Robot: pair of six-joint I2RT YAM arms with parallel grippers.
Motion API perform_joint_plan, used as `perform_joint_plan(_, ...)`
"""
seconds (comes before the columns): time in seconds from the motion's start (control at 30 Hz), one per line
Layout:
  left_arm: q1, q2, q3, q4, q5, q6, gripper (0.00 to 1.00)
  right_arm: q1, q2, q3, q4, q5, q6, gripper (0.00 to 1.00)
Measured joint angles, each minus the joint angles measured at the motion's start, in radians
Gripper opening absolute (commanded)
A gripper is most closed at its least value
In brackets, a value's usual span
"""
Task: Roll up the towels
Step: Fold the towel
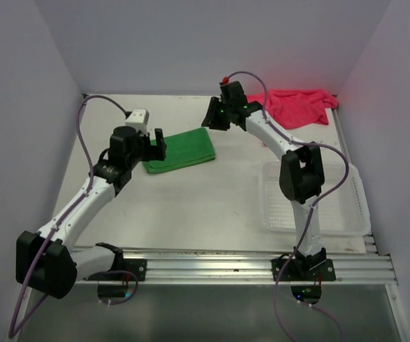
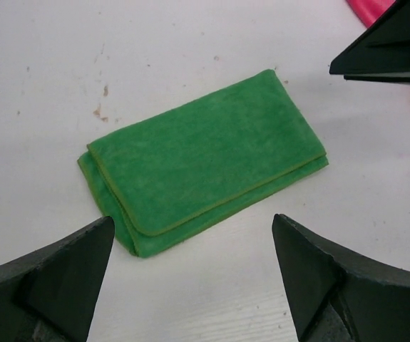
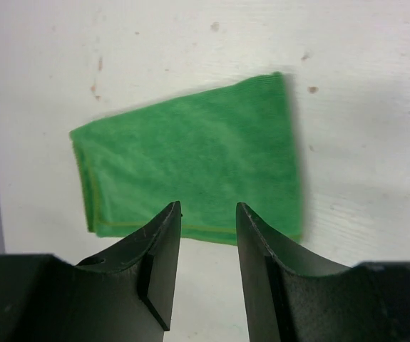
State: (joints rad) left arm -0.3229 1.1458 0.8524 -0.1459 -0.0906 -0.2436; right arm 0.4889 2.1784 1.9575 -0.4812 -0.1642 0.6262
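Observation:
A bright green towel (image 1: 180, 150) lies folded flat in a rectangle on the white table, left of centre. It fills the middle of the left wrist view (image 2: 205, 167) and of the right wrist view (image 3: 190, 160). My left gripper (image 1: 157, 145) (image 2: 192, 219) hovers at the towel's left end, jaws wide open and empty. Just off the towel's right end, my right gripper (image 1: 213, 116) (image 3: 208, 206) hangs partly open with nothing between its fingers. The pink-red towel (image 1: 299, 105) lies crumpled at the back right corner; a strip of it (image 2: 371, 8) shows in the left wrist view.
A clear plastic mesh basket (image 1: 347, 206) sits at the right, partly behind the right arm. Grey walls close in the table on the left, back and right. A metal rail (image 1: 226, 265) runs along the near edge.

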Motion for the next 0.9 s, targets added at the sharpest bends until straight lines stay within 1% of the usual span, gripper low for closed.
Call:
perform_joint_plan(0.1,0.000,0.104,0.104,0.003,0.047,-0.003,1.00,-0.026,-0.019,-0.053,-0.006,0.040,-0.016,0.41)
perform_joint_plan(0.23,0.000,0.222,0.225,0.003,0.111,-0.011,1.00,-0.036,-0.007,-0.084,-0.039,0.044,-0.029,0.43)
perform_joint_plan(0.27,0.000,0.257,0.265,0.003,0.126,-0.018,1.00,-0.036,-0.002,-0.085,-0.043,0.043,-0.033,0.46)
perform_joint_plan(0.37,0.002,0.387,0.415,-0.003,0.184,-0.045,1.00,-0.036,0.011,-0.089,-0.042,0.043,-0.044,0.48)
perform_joint_plan(0.43,0.002,0.474,0.513,-0.003,0.228,-0.071,1.00,-0.036,0.014,-0.101,-0.042,0.042,-0.048,0.48)
perform_joint_plan(0.53,0.002,0.566,0.599,-0.005,0.274,-0.106,0.99,-0.037,0.034,-0.108,-0.039,0.038,-0.051,0.48)
perform_joint_plan(0.63,0.002,0.655,0.669,-0.008,0.310,-0.133,0.99,-0.037,0.054,-0.131,-0.029,0.030,-0.050,0.48)
perform_joint_plan(0.73,0.002,0.735,0.721,-0.009,0.343,-0.156,0.95,-0.038,0.067,-0.162,-0.022,0.013,-0.047,0.48)
perform_joint_plan(0.9,0.001,0.828,0.736,-0.009,0.391,-0.197,0.94,-0.038,0.075,-0.216,0.003,-0.015,-0.035,0.43)
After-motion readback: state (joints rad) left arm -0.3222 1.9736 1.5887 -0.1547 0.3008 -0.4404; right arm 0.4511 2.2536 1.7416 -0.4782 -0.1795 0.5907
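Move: The green towel's near right corner lies about 5 cm back, 4 cm to the right and 14 cm below the right hand. Its far right corner is some 8 cm ahead and 1 cm left of that hand, and the towel's middle about level with it and 10 cm left. From the left hand, the far right corner is its aim, roughly 21 cm ahead, 17 cm right and 18 cm below; the near right corner lies 10 cm ahead and 20 cm right. Down to the green towel's near right corner goes the right hand, first about 4 cm right, then sinking some 12 cm and easing back, tipping downward, half-open fingers ending astride the right edge; touch can't be made out. Meanwhile the left, wide open, arcs about 15 cm forward and 13 cm right towards the far right corner, rising, then sinking, turning clockwise, left side dipping. ##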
